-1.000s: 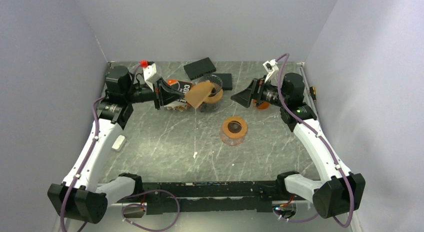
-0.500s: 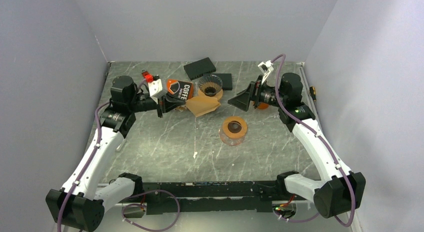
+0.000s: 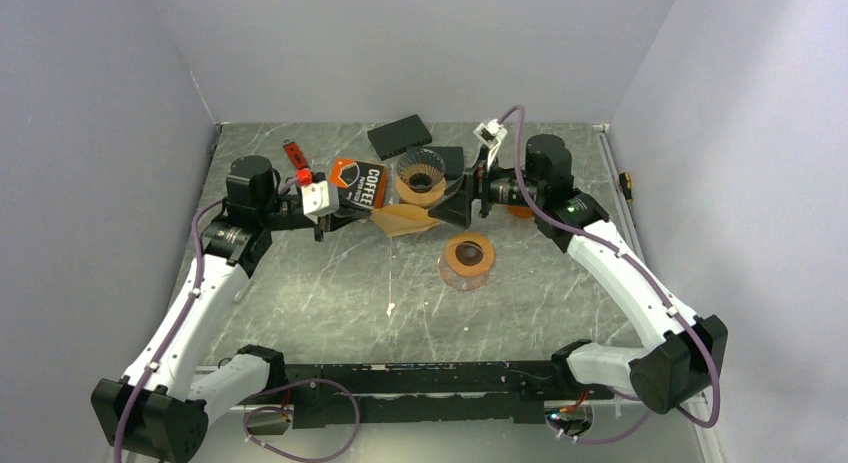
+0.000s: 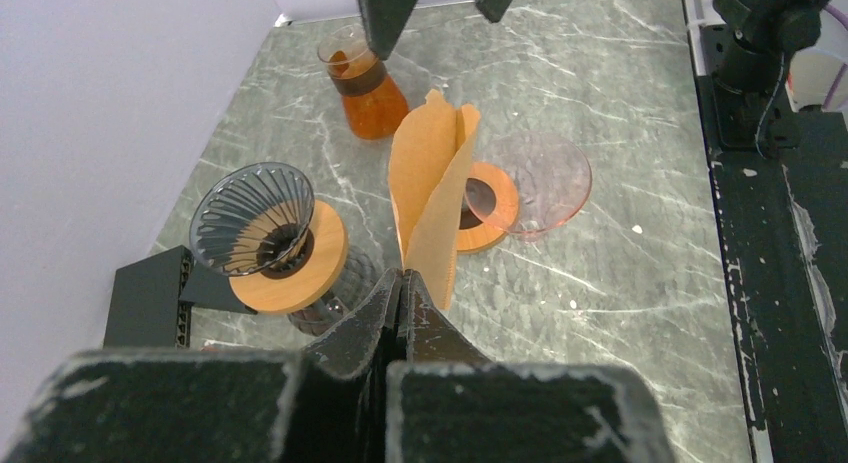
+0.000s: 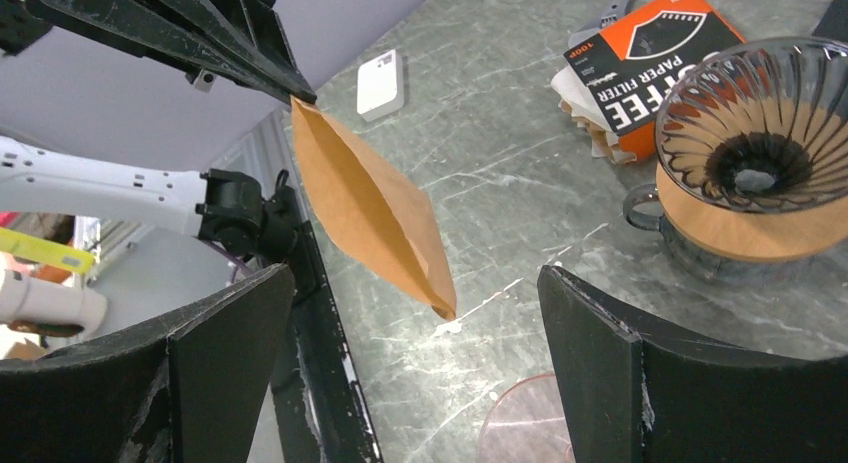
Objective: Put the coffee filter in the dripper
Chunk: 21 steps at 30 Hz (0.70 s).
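My left gripper (image 4: 403, 278) is shut on the edge of a brown paper coffee filter (image 4: 432, 188), which it holds in the air with its mouth slightly parted. From above, the coffee filter (image 3: 405, 221) hangs just in front of the dark ribbed glass dripper (image 3: 420, 171) on its wooden collar. My right gripper (image 3: 447, 203) stands open right beside the filter's far end. In the right wrist view the filter (image 5: 370, 213) floats ahead of my wide-apart fingers (image 5: 230, 333) without touching them, and the dripper (image 5: 755, 153) is at the right.
A pinkish dripper with a wooden ring (image 3: 468, 256) sits mid-table. An orange-and-black filter pack (image 3: 358, 181) lies left of the dark dripper. Black boxes (image 3: 399, 135) lie at the back, and an orange glass carafe (image 4: 365, 93) stands behind the right arm. A small white block (image 5: 381, 83) lies near the left arm.
My right arm has swung left, bringing its open gripper up to the filter. The left gripper has lowered and turned the filter in front of the dripper, still shut on it.
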Tool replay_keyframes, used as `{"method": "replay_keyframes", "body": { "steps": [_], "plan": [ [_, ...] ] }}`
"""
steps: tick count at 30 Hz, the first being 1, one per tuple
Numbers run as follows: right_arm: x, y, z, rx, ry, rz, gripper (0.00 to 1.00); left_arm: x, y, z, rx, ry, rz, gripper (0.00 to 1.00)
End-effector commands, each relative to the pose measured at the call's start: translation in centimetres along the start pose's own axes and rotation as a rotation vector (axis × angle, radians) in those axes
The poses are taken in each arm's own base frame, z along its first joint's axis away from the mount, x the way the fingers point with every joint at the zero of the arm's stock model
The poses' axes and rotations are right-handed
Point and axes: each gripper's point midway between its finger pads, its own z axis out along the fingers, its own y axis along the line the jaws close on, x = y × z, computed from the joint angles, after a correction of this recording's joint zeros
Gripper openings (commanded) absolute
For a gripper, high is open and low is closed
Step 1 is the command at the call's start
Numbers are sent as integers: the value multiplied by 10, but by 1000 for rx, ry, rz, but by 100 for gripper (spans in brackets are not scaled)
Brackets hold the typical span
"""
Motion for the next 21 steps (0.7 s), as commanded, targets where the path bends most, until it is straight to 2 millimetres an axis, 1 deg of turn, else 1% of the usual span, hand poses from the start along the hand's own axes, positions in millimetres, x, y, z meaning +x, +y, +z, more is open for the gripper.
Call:
{"method": "replay_keyframes", "body": {
  "steps": [1, 5, 10, 16, 19, 21],
  "plan": [
    [-9, 3, 8, 13, 7, -90, 88, -4, -13, 2, 76, -24, 48, 0],
    [-5, 4, 16, 11, 17, -99, 86, -4, -14, 3, 82, -33, 43, 0],
    [2, 5, 27, -8, 53, -101, 76, -5, -17, 4, 96, -39, 35, 0],
    [7, 10, 35, -34, 78, -110, 73, -6, -17, 5, 102, -45, 21, 0],
    [10, 13, 40, -58, 91, -109, 69, -6, -18, 5, 106, -48, 19, 0],
    [11, 16, 42, -76, 94, -114, 64, -6, -16, 5, 98, -50, 19, 0]
  ]
}}
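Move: The coffee filter's middle is about 6 cm left of my open right hand, 3 cm back and 2 cm lower. From that hand the dripper on its carafe stands roughly 13 cm ahead, 4 cm left and 14 below; the wooden ring on the glass bowl is some 7 cm to its right, about level fore-and-aft, and 25 below. My left hand already holds the filter, its middle 6 cm to the right, 1 cm back and 1 cm lower. I bring my right hand left and down, about 3.5 cm each way, so that its two fingers come around the free, open end of the paper, and narrow them by around a third without shutting. My left hand keeps its pinch on the other end and eases back about 1 cm. ##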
